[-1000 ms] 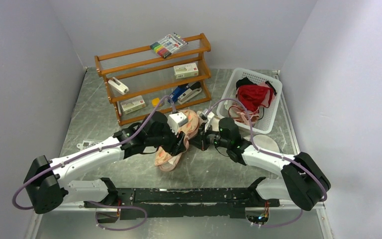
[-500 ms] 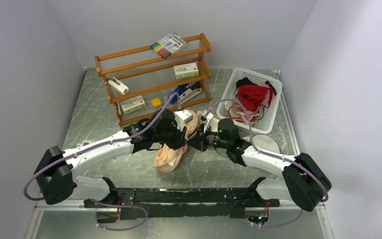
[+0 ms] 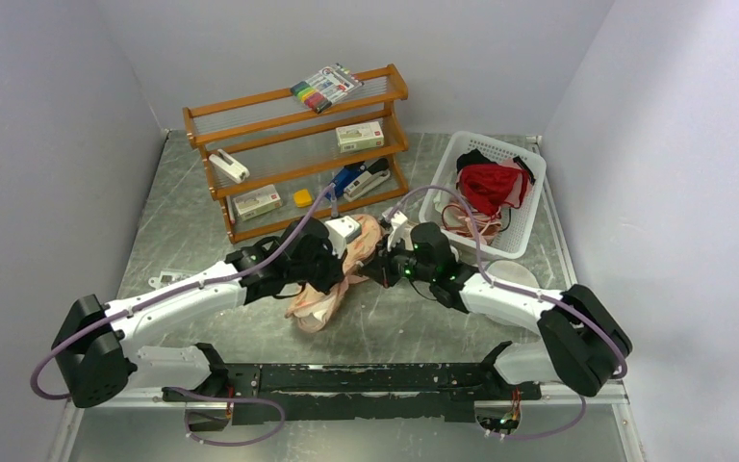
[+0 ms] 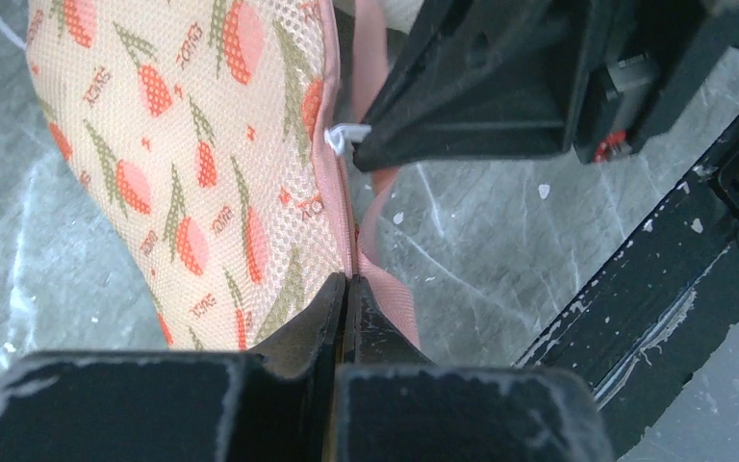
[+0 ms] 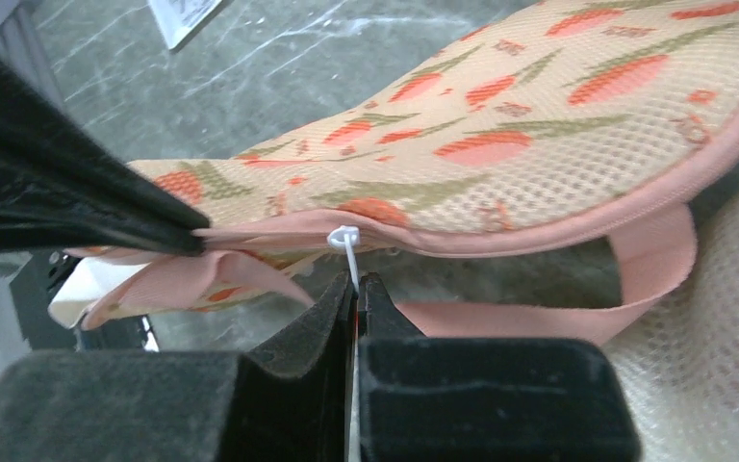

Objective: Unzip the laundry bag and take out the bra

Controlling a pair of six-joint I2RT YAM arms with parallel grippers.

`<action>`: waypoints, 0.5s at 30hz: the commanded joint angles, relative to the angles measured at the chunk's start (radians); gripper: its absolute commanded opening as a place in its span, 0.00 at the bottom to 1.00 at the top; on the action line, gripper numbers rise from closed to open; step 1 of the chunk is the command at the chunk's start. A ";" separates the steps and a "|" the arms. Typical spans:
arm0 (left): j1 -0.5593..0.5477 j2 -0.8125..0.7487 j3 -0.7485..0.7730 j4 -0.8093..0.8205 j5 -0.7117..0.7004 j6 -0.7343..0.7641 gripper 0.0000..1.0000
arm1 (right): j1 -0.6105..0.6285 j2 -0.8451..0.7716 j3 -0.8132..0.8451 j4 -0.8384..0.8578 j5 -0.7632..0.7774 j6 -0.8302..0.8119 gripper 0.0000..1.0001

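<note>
The laundry bag (image 3: 319, 300), peach-pink mesh with a red-orange floral print, hangs between both grippers near the table's middle. My left gripper (image 4: 348, 281) is shut on the bag's pink edge binding, with the printed mesh (image 4: 202, 164) to its left. My right gripper (image 5: 356, 279) is shut on a thin white pull cord (image 5: 346, 241) tied at the bag's zip seam (image 5: 500, 236). In the top view the left gripper (image 3: 344, 267) and right gripper (image 3: 375, 270) nearly meet over the bag. A pink strap loop (image 5: 635, 289) hangs below the seam. The bra is hidden.
A wooden shelf (image 3: 298, 159) with small boxes stands at the back. A white basket (image 3: 517, 243) at the right holds a red garment (image 3: 489, 183). A cream dome (image 3: 518, 276) lies beside the right arm. A black rail (image 3: 366, 377) runs along the near edge.
My left gripper has closed on the bag's edge and drawn back slightly left. The bag's lower end has swung left. The right gripper has stayed shut on the cord.
</note>
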 commanded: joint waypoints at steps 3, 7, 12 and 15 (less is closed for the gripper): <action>0.002 -0.058 -0.022 -0.119 -0.095 -0.011 0.07 | -0.010 0.063 0.085 -0.067 0.173 -0.030 0.00; 0.002 -0.081 -0.036 -0.142 -0.136 -0.020 0.07 | -0.023 0.091 0.117 -0.096 0.220 -0.031 0.00; 0.001 -0.095 -0.054 -0.145 -0.160 -0.030 0.07 | -0.056 0.113 0.153 -0.139 0.238 -0.038 0.00; 0.002 -0.088 -0.049 -0.156 -0.164 -0.029 0.07 | -0.060 0.107 0.155 -0.136 0.224 -0.052 0.00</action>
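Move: The right gripper already holds the zip pull, with the slider just beyond its fingertips. The zip's far end lies about 11 cm ahead of it, straight on, some 4 cm lower. The white mesh bag stands about 7 cm ahead and 12 cm to its right. The left gripper already pinches the laundry bag's edge; from it the slider lies some 3 cm ahead and 4 cm right, and a white item in the bag's open end 6 cm back and 5 cm left. Run the right gripper forward about 5 cm along the zip towards the bag's far rounded end, keeping its pinch on the pull, drifting a little right and down near the end and turning clockwise some 10 degrees. At the same time draw the left gripper about 4 cm to the left, still pinching the bag's edge, so the two hands part. ##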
